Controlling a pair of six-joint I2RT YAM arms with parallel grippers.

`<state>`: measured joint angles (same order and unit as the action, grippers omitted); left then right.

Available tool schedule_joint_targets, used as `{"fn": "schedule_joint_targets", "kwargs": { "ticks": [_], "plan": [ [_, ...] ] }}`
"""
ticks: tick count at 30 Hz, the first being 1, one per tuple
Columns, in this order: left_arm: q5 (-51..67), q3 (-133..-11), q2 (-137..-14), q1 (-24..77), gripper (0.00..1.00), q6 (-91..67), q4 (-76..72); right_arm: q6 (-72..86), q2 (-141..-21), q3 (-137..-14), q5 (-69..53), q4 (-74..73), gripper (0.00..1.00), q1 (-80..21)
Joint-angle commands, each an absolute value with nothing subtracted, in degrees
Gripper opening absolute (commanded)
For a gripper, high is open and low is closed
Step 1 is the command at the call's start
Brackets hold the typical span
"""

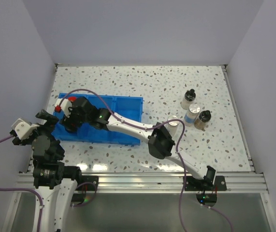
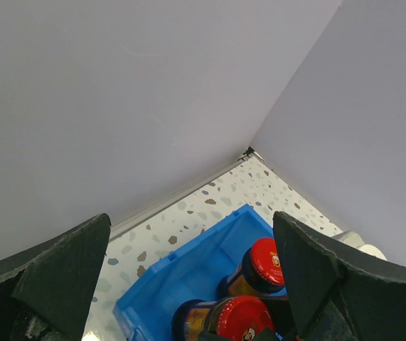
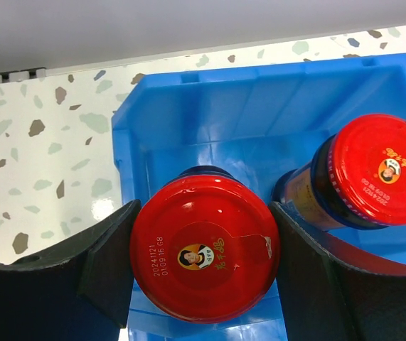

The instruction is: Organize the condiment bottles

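My right gripper (image 3: 203, 264) is shut on the red lid of a dark-brown jar (image 3: 204, 256) inside the left end compartment of the blue tray (image 3: 259, 106). A second red-lidded jar (image 3: 377, 174) stands just beside it in the same compartment. From above, the right gripper (image 1: 67, 114) reaches over that end of the tray (image 1: 125, 108). My left gripper (image 2: 192, 234) hangs open and empty, pointing about level, with both jars (image 2: 263, 264) low in its view. On the table's right stand a clear black-capped bottle (image 1: 189, 99), a silver-topped shaker (image 1: 193, 114) and a brown black-capped bottle (image 1: 203, 120).
Another silver-topped shaker (image 1: 174, 126) stands half hidden behind the right arm's elbow (image 1: 159, 142). The tray's middle and right compartments hold nothing. White walls close in the speckled table (image 1: 142, 79) at the back and on both sides.
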<state>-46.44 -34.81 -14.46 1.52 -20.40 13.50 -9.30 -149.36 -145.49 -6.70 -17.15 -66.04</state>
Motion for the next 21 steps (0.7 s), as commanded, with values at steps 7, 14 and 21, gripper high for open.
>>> {"fn": "schedule_joint_targets", "kwargs": {
  "ticks": [7, 14, 21],
  "plan": [
    [-46.67, -35.16, -14.41, 1.14, 1.0, -20.48, 11.6, -11.25, -145.9, -148.09, -5.1, -8.44, 0.82, -65.65],
    [-46.32, -35.33, -14.77, 1.14, 1.0, -19.69, 11.87, -11.08, -143.09, -148.27, -6.15, -9.4, 0.88, -65.65],
    [-41.76, -35.6, -12.66, 1.14, 1.0, -19.51, 12.74, -16.69, -133.97, -145.2, -15.7, -20.19, 0.99, -64.34]
  ]
}}
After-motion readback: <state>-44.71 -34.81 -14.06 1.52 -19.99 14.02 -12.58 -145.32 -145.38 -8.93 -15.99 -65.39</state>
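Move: The right hand still holds the red-capped bottle in the tray's left compartment; the bottle's middle is about 4 cm below the hand point and 1 cm to its left. The other red-capped bottle stands roughly 8 cm straight ahead, its middle about 5 cm down. The tray's middle compartment lies some 13 cm to the right and 3 cm ahead, 8 cm lower. From the idle left hand, the held bottle is about 9 cm ahead, 8 cm right and 18 cm below. The right fingers ease off both sides of the red cap and spread almost fully open, letting the bottle go in the left compartment. The hand first edges about 1 cm forward, then rises some 5 cm clear above the bottle, easing that centimetre back as it climbs, its wrist barely turning and still pointing left and slightly down. ##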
